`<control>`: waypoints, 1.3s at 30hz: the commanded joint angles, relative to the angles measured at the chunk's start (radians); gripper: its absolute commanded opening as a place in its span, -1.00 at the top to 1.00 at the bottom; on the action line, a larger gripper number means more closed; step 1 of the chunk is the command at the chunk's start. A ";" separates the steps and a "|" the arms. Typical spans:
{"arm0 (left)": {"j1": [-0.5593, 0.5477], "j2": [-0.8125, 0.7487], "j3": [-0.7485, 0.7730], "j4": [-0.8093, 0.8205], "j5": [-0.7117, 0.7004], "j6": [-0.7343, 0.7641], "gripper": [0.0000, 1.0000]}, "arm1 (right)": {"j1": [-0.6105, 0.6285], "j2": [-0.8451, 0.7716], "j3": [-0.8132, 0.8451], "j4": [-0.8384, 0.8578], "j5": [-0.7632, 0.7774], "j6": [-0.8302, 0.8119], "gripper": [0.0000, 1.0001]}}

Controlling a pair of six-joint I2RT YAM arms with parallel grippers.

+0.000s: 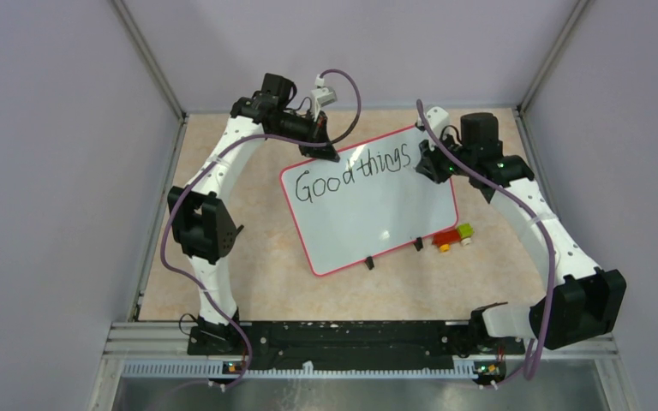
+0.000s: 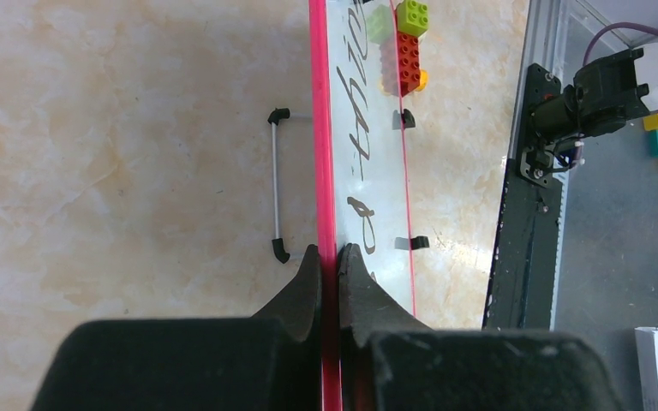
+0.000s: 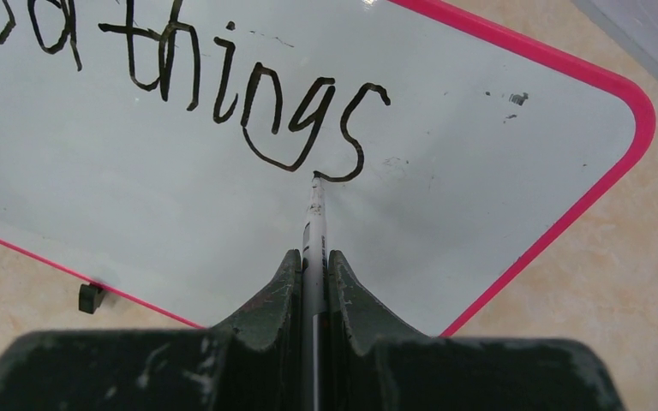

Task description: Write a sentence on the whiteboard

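The whiteboard (image 1: pixel 368 210) lies tilted on the table, white with a red frame and two black feet on its near edge. Black lettering, the sentence (image 1: pixel 353 174), reads "Good things" along its far side. My left gripper (image 1: pixel 319 150) is shut on the board's far red edge (image 2: pixel 324 171), one jaw on each face. My right gripper (image 1: pixel 431 164) is shut on a white marker (image 3: pixel 314 227); the marker's tip touches the board at the foot of the last "s" (image 3: pixel 355 133). In the left wrist view the lettering (image 2: pixel 355 128) runs edge-on along the board (image 2: pixel 377 201).
A small block toy (image 1: pixel 452 236) of red, green and yellow bricks sits by the board's near right corner. A thin metal stand bar (image 2: pixel 275 188) lies behind the board. Grey enclosure walls ring the tan table (image 1: pixel 248 282); the black base rail (image 1: pixel 343 336) runs along the near edge.
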 commanded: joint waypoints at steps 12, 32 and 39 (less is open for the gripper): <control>-0.027 0.038 0.017 -0.012 -0.050 0.062 1.00 | 0.021 -0.030 0.094 -0.090 -0.222 0.016 1.00; 0.096 -0.100 -0.111 -0.020 0.007 0.054 -0.08 | 0.203 -0.053 0.069 -0.046 -0.197 0.131 1.00; 0.199 -0.195 -0.245 0.022 0.061 0.044 -0.23 | 0.275 -0.045 0.063 -0.021 -0.173 0.155 1.00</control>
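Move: The blank middle of the whiteboard, below "Good things", lies about 13 cm left, 6 cm back and 9 cm below the right hand, which holds the marker. The just-written "s" is some 5 cm ahead, 4 cm left, 3 cm lower; the toy blocks about 8 cm back, 8 cm right, 22 cm down. The board's top edge is already between the left fingers; from that hand its upper left corner is about 12 cm left and 5 cm back, at its height. The marker, still gripped in the right hand, comes free of the board at the tail of the "s" and is carried left and back over the blank middle, about 13 cm in all, rising slightly, the wrist turning some 20 degrees counter-clockwise. The board's top edge is let go as the left fingers, first still, open past half; that hand then shifts some 6 cm left towards the upper left corner, sinking a little. ##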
